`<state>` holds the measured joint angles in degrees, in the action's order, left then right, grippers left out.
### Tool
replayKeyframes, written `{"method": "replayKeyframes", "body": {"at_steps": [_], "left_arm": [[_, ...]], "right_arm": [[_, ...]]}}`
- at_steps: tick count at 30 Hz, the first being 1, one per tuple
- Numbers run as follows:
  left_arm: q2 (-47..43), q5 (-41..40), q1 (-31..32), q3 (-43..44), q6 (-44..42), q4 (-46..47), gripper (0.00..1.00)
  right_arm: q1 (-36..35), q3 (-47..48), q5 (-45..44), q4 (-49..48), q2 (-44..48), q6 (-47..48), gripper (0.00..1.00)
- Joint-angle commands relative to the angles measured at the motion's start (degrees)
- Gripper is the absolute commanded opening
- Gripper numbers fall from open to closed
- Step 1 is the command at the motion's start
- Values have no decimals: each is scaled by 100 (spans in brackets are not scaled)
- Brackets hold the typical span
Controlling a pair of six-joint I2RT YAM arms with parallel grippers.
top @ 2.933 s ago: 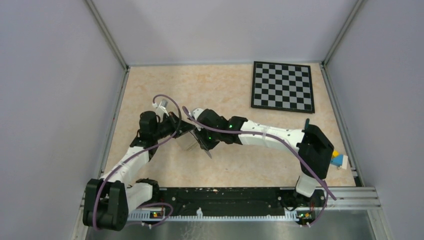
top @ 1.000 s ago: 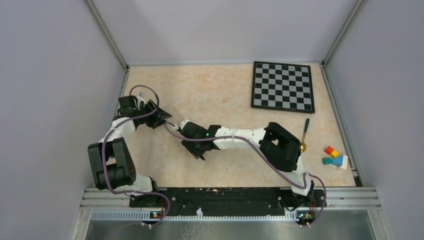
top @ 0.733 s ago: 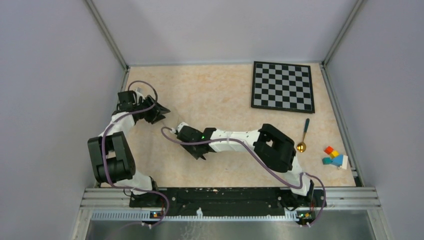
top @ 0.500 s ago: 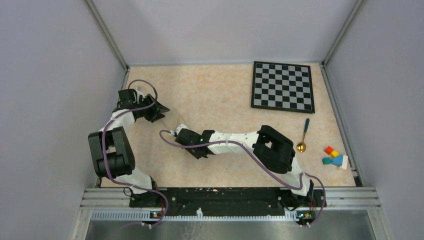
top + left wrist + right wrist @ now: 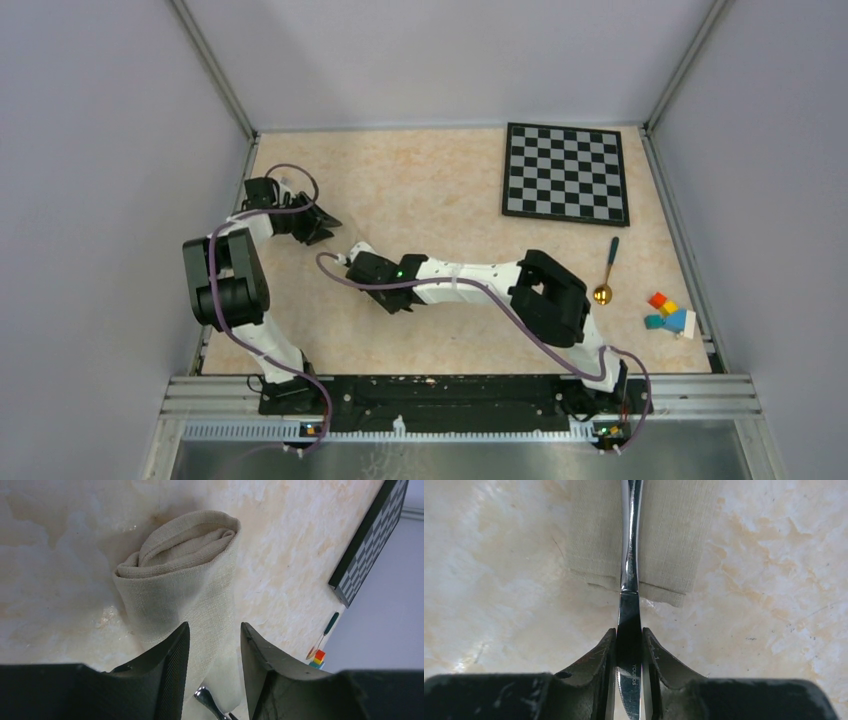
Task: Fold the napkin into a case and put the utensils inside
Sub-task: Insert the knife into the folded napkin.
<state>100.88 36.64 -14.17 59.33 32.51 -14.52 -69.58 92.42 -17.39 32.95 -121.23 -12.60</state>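
The beige napkin, folded into a long narrow case, lies on the table between the two grippers; in the top view only a pale corner shows. My left gripper stands open astride its near end, one finger on each side. The silver knife lies lengthways along the cloth, and its handle tip shows between the left fingers. My right gripper is shut on the knife's blade just off the cloth's edge. The spoon lies far right.
A black-and-white checkered board sits at the back right. Small coloured blocks lie by the right edge, near the spoon's bowl. Metal rails and grey walls bound the table on the left, right and back.
My right gripper has closed on the knife's blade and shifted slightly left. The left arm's elbow has swung towards the back; its gripper stays at the napkin, jaws wider.
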Motion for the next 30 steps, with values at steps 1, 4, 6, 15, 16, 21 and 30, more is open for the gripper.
{"method": "replayKeyframes", "body": {"at_steps": [1, 4, 6, 15, 16, 21, 30], "left_arm": [[1, 169, -20, 343, 1, 283, 47], [54, 225, -21, 482, 98, 380, 47], [163, 238, -18, 696, 122, 357, 47], [938, 353, 8, 1364, 315, 372, 47], [1016, 383, 17, 1408, 317, 373, 47], [1272, 395, 65, 1472, 339, 405, 46], [1320, 238, 76, 1350, 289, 399, 46]], "right_arm": [[-1, 673, 91, 295, 225, -228, 3], [83, 955, 257, 528, 58, -330, 3], [126, 1083, 281, 602, -50, -346, 3], [317, 1418, 356, 864, -308, -498, 0], [336, 1413, 344, 884, -313, -510, 0], [431, 1380, 352, 847, -347, -508, 0], [573, 1777, 433, 856, -739, -573, 0]]}}
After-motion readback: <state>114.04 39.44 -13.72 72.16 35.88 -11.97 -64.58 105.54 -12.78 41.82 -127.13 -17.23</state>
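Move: Ahead-left of the right hand, which already grips the silver knife by its blade with the handle leading, lies the folded napkin: its middle is about 11 cm forward and 8 cm left, barely below, with its near edge some 3 cm forward and 2 cm left. From the left hand, empty and half open, the napkin's open far end is roughly 3 cm ahead, 1 cm left and 3 cm below; the napkin's middle is 5 cm back and 6 cm right. Keeping its pinch on the blade, the right hand lifts the knife about 4 cm while easing left, then sinks most of the way back and drifts right, going forward 3 cm in all along the napkin and turning slightly clockwise. The left hand hops forward about 6 cm in a low arc over the napkin's far end, then stays there, fingers still half open. ##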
